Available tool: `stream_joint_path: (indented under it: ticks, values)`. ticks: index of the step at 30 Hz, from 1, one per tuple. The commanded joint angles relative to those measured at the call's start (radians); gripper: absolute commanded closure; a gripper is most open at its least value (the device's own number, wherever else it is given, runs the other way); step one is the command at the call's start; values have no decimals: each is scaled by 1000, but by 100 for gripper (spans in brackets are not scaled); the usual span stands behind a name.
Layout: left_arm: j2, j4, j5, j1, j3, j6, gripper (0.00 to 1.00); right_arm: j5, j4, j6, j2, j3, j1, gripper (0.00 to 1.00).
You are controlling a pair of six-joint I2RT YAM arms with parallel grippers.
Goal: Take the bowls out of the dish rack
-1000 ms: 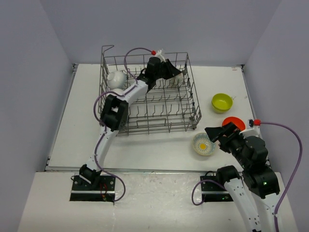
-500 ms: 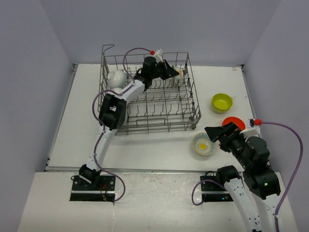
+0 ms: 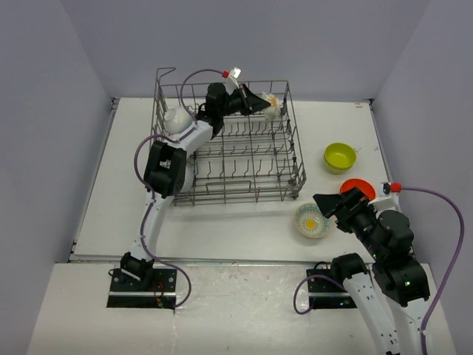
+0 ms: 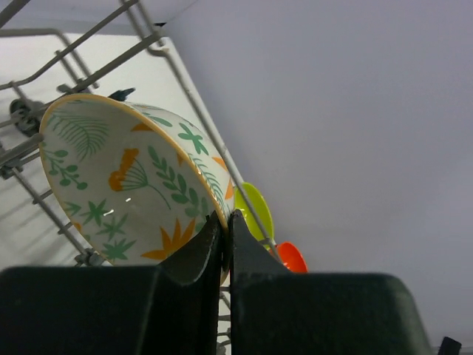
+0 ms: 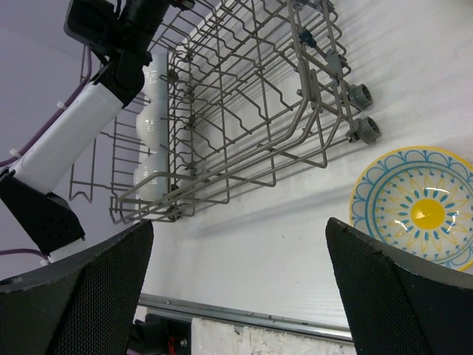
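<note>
My left gripper (image 3: 257,103) is shut on the rim of a cream floral bowl (image 3: 272,105), held tilted above the back right of the grey wire dish rack (image 3: 229,148). In the left wrist view both fingers pinch the rim (image 4: 225,220) of that leaf-patterned bowl (image 4: 126,177). A white bowl (image 3: 177,120) sits in the rack's back left; the right wrist view shows white bowls (image 5: 151,126) there. My right gripper (image 3: 336,203) hangs open over the table right of the rack, nothing between its fingers (image 5: 240,244).
On the table right of the rack lie a yellow-green bowl (image 3: 340,156), an orange bowl (image 3: 357,188) partly behind my right gripper, and a blue-and-yellow patterned bowl (image 3: 311,220) (image 5: 421,211). Walls enclose the table on three sides.
The left gripper shut on the floral bowl's rim and lifted it up out of the rack's tines. The right arm stayed still.
</note>
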Motion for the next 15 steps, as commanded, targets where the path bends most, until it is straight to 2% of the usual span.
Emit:
stream_joint_path:
  ticks: [1,7,10,12,13,14,15]
  values:
    - [-140,212,81,18,12,-54,100,-14,36,5,-9,25,-2,1]
    - [-180,276,203,15,44,-19,100,-5,51,-5,6,25,-2,1]
    - [-233,284,291,2,36,68,100,2,65,-24,17,38,-2,1]
    - [-284,235,336,-21,-5,215,100,13,85,-38,43,69,-2,1]
    - [-360,207,342,-35,-29,286,100,18,94,-57,54,83,-2,1]
    - [-405,101,333,-51,-98,379,100,16,107,-67,72,107,-4,1]
    - [-457,1,304,-93,-121,614,100,15,116,-77,83,121,-2,1]
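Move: Far back and to the right of the left hand, which already holds the floral bowl by its rim, lies the sunburst bowl where it most likely goes: about 36 cm back, 16 cm right and 17 cm below. The orange bowls stand some 11 cm farther out and 17 cm to the right of it; the green bowls are roughly 10 cm back and 28 cm right of the left hand, at much the same depth. From the right hand the sunburst bowl lies about 5 cm ahead, 5 cm right and 23 cm below. Lifting the floral bowl up out of the rack, the left hand rises steadily by about 12 cm, bending more and more back towards the robot, some 8 cm by the end. The nearly shut fingers keep their pinch on the rim while the wrist rolls its top side back and swings clockwise, close to 30 degrees in all. The empty, open right hand rises some 2 cm. ##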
